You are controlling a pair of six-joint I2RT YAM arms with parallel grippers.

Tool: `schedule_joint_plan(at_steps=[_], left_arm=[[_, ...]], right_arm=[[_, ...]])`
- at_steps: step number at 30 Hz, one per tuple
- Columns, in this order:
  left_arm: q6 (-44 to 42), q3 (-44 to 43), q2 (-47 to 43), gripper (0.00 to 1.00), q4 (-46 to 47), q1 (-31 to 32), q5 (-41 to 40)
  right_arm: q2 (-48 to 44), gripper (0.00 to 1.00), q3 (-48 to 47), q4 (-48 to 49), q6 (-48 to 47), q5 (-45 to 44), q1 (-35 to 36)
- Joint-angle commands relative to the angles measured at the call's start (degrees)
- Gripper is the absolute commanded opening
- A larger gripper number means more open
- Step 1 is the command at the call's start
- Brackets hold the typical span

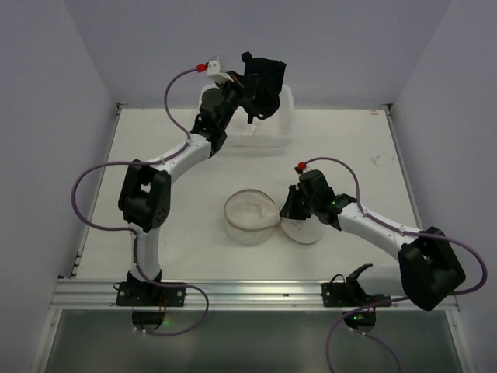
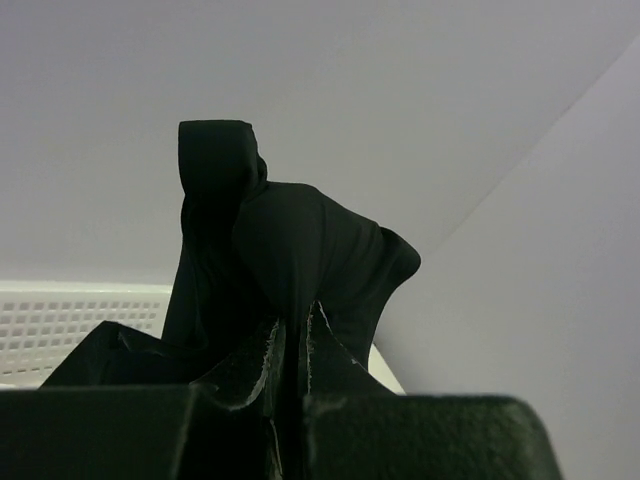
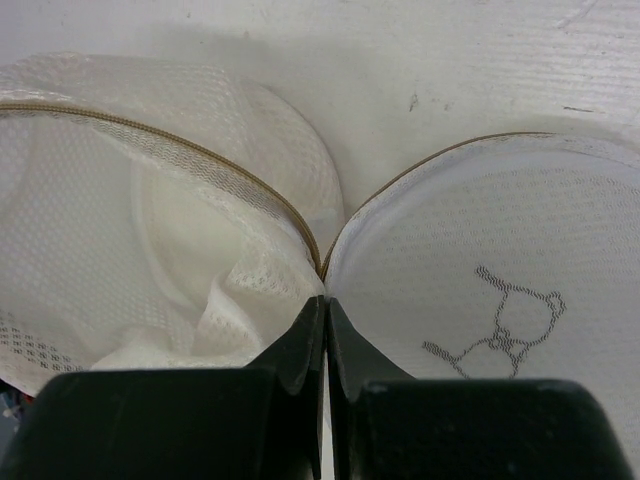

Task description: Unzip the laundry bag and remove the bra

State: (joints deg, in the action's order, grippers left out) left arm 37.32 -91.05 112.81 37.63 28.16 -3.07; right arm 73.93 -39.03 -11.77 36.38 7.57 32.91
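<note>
The bra [image 1: 264, 84] is a black bundle hanging from my left gripper [image 1: 250, 99], which is shut on it above the white basket at the back. In the left wrist view the bra [image 2: 290, 250] rises from between the closed fingertips of the left gripper [image 2: 290, 340]. The laundry bag [image 1: 250, 216] lies mid-table, unzipped, its round lid [image 1: 303, 231] flopped to the right. My right gripper [image 1: 286, 210] is shut on the seam where lid and body join. In the right wrist view the right gripper [image 3: 325, 302] pinches between the open mesh body [image 3: 150, 230] and the lid [image 3: 500, 250], which bears a bra icon [image 3: 505, 325].
A white perforated plastic basket [image 1: 283, 128] stands at the back of the table against the wall; its rim [image 2: 70, 320] shows below the bra in the left wrist view. White walls enclose the table on three sides.
</note>
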Motion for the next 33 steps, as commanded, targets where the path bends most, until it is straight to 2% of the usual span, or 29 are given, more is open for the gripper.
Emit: schedule_joint_plan(at_steps=[1, 8, 16, 17, 18, 20, 21, 24, 27, 29, 33], left_arm=[[-1.02, -8.17, 3.45, 0.00, 6.41, -1.62, 2.80], [2.93, -13.19, 16.20, 0.00, 7.81, -3.29, 5.71], [6.54, -16.70, 26.13, 0.01, 0.88, -3.29, 5.09], [6.45, -17.32, 26.84, 0.07, 0.26, -3.29, 5.18], [5.84, -17.76, 27.37, 0.27, -0.96, -3.29, 5.44], [5.31, -18.38, 27.46, 0.50, -2.64, -3.38, 7.19], [4.70, -17.94, 26.85, 0.68, -3.52, -3.46, 7.90], [3.55, -14.53, 20.97, 0.90, -5.10, -3.55, 9.31], [0.83, -11.45, 12.71, 0.99, -8.60, -3.47, 11.77], [-0.40, -8.54, 5.51, 1.00, -12.12, -3.47, 13.25], [-2.25, -1.87, -6.09, 1.00, -26.06, -3.55, 16.08]], right_arm=[[0.60, 0.00, -2.02, 0.52, -1.66, 2.01, 0.14], [2.09, 0.00, -2.28, -0.09, -2.10, 2.89, 0.23], [3.41, 0.00, -3.77, -0.89, -2.72, 2.27, 0.14], [3.67, 0.00, -4.04, -1.23, -2.72, 2.27, 0.14], [3.76, 0.00, -4.30, -1.32, -2.81, 2.10, 0.23], [3.76, 0.00, -5.09, -1.76, -3.07, 1.48, 0.14], [3.68, 0.00, -5.70, -2.03, -3.24, 1.13, 0.23], [3.76, 0.00, -6.59, -3.08, -4.21, -0.54, 0.14], [4.20, 0.00, -7.47, -3.70, -5.35, -1.94, 0.14], [4.73, 0.00, -7.91, -4.05, -5.88, -2.56, 0.23], [6.83, 0.01, -9.22, -4.40, -8.68, -3.09, 0.14]])
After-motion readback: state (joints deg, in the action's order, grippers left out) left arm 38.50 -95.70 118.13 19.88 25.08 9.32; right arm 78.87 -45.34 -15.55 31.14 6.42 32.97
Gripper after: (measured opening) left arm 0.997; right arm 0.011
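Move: The left hand, high up with the black bra pinched in its fingers, has the middle of the white basket about 14 cm ahead, 3 cm to its left and 31 cm below. The white cloth already in the basket lies some 12 cm ahead, 6 cm left and 33 cm down. The bag's body is about 29 cm back, 1 cm left and 31 cm down. From the right hand the basket is roughly 43 cm ahead, 11 cm left and 3 cm lower. The left fingers let go of the bra over the basket: still gripping it, the hand swoops down about 22 cm and forward 8, wrist tipping some 20 degrees nose-down, and opens wide near the bottom. Empty, it then lifts about 13 cm and draws back 7. The right hand keeps its pinch on the bag beside the flap, edging slightly forward. ##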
